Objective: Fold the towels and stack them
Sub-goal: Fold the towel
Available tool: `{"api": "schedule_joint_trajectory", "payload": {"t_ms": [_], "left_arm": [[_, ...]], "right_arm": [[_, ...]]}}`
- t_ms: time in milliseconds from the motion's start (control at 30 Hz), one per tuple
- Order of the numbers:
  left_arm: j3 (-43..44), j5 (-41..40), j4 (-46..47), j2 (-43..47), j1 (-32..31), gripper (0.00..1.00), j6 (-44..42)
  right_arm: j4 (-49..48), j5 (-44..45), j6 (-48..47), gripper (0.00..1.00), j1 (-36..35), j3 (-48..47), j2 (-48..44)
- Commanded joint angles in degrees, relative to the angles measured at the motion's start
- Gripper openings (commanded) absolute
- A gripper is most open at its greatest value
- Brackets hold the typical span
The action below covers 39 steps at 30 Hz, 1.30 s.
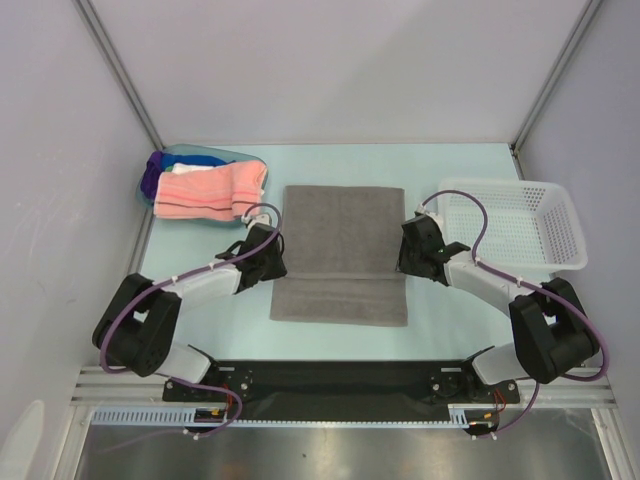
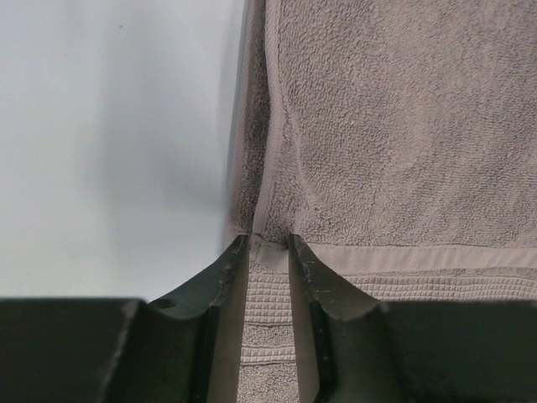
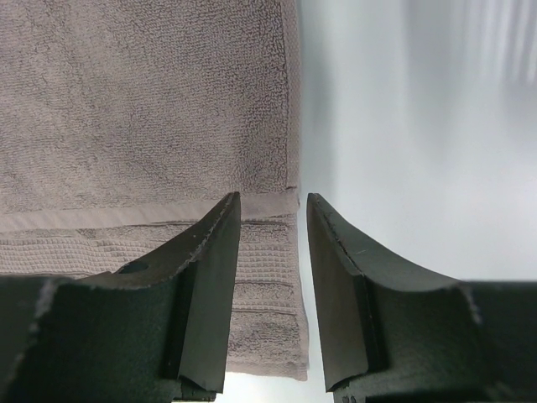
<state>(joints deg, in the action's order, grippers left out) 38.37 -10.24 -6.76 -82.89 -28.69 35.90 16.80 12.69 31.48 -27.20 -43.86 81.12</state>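
Note:
A grey towel (image 1: pixel 343 245) lies flat in the middle of the table, its far part folded over the near part, with the folded hem lying across it. My left gripper (image 1: pixel 272 262) is low at the towel's left edge, at the hem's end. In the left wrist view my left gripper (image 2: pixel 268 242) is narrowly open, with flat grey towel (image 2: pixel 394 126) showing in the gap. My right gripper (image 1: pixel 408 262) is at the right edge. In the right wrist view my right gripper (image 3: pixel 273 200) is open and straddles the grey towel's (image 3: pixel 143 101) right edge.
A translucent blue tub (image 1: pixel 205 154) at the back left holds a folded salmon pink towel (image 1: pixel 205 192) on top of white, purple and blue cloth. A white mesh basket (image 1: pixel 545 228) stands at the right, just beyond my right arm.

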Motion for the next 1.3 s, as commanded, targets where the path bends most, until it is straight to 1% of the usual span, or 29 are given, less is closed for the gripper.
{"api": "schedule_joint_trajectory", "payload": {"t_ms": [0, 100, 133, 200, 233, 300, 333, 400, 433, 533, 867, 933, 1000, 1033, 1100, 1133, 1267], "left_arm": [[2.85, 0.22, 1.84, -0.6, 0.56, 0.3, -1.27], [3.11, 0.04, 1.58, -0.87, 0.56, 0.24, -1.53], [3.29, 0.04, 1.58, -1.04, 0.56, 0.21, -1.62], [3.55, 0.13, 1.58, -1.13, 0.56, 0.19, -1.89], [3.64, 0.22, 1.58, -1.39, 0.56, 0.15, -1.89], [3.9, 0.31, 1.58, -1.66, 0.56, 0.13, -1.97], [3.91, 0.4, 1.67, -1.83, 0.56, 0.09, -2.06], [3.99, 0.66, 1.75, -1.92, 0.56, 0.07, -2.06], [4.08, 0.66, 1.84, -2.01, 0.56, 0.04, -2.06], [4.17, 0.84, 1.93, -2.18, 0.56, 0.0, -2.15], [3.99, 1.36, 2.81, -2.89, 0.56, 0.0, -2.33], [3.91, 1.36, 2.9, -2.98, 0.56, 0.0, -2.41], [3.91, 1.36, 2.99, -3.06, 0.56, 0.0, -2.59], [3.91, 1.28, 2.99, -3.06, 0.56, 0.0, -2.59], [3.9, 1.36, 2.99, -2.98, 0.56, 0.0, -2.68], [3.82, 1.36, 3.07, -3.06, 0.56, 0.0, -2.68], [3.99, 1.36, 3.16, -3.15, 0.56, 0.0, -2.77]], "right_arm": [[-1.68, 1.46, 0.51, 0.42, -0.22, 0.53, 0.26], [-1.59, 1.55, 0.51, 0.42, -0.22, 0.53, 0.35], [-1.5, 1.64, 0.51, 0.43, -0.22, 0.53, 0.35], [-1.42, 1.81, 0.33, 0.43, -0.22, 0.53, 0.35], [-1.33, 1.99, 0.42, 0.43, -0.31, 0.44, 0.44], [-1.33, 2.08, 0.33, 0.43, -0.31, 0.44, 0.53], [-1.33, 2.16, 0.24, 0.43, -0.31, 0.44, 0.44], [-1.24, 2.17, 0.16, 0.43, -0.31, 0.44, 0.53], [-1.24, 2.25, 0.07, 0.43, -0.31, 0.35, 0.53], [-1.33, 2.17, 0.16, 0.43, -0.48, 0.53, 0.79], [-2.91, 2.16, 0.86, 0.43, -1.1, 0.7, 3.43], [-3.09, 2.08, 0.86, 0.41, -1.1, 0.7, 4.04], [-3.26, 2.08, 1.12, 0.37, -1.1, 0.7, 4.13], [-3.35, 2.08, 1.12, 0.32, -1.1, 0.7, 4.22], [-3.35, 1.99, 1.12, 0.29, -1.01, 0.7, 4.04], [-3.26, 1.99, 1.04, 0.25, -1.1, 0.61, 4.13], [-3.26, 1.99, 0.86, 0.2, -0.84, 0.53, 4.39]]}}
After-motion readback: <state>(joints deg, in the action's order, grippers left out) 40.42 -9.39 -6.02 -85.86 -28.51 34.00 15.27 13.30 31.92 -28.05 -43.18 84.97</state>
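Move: The grey towel's upper layer ends in a hem facing the bases. Its left corner sits almost between the left fingertips, about 1 cm ahead and at their height; the exposed lower strip's left end is some 6 cm back. The pink towel stack lies about 22 cm ahead and 20 cm left of that hand. The right hand has the hem's right corner roughly 2 cm straight below, and the white basket some 13 cm ahead and 29 cm right. Forward by barely 1 cm, the left hand shuts its partly open fingers on the upper layer's left corner, pinches it and holds there. The right hand waits almost still, then sinks about 2 cm astride the right corner and begins closing, its gap roughly halved but not yet shut. ##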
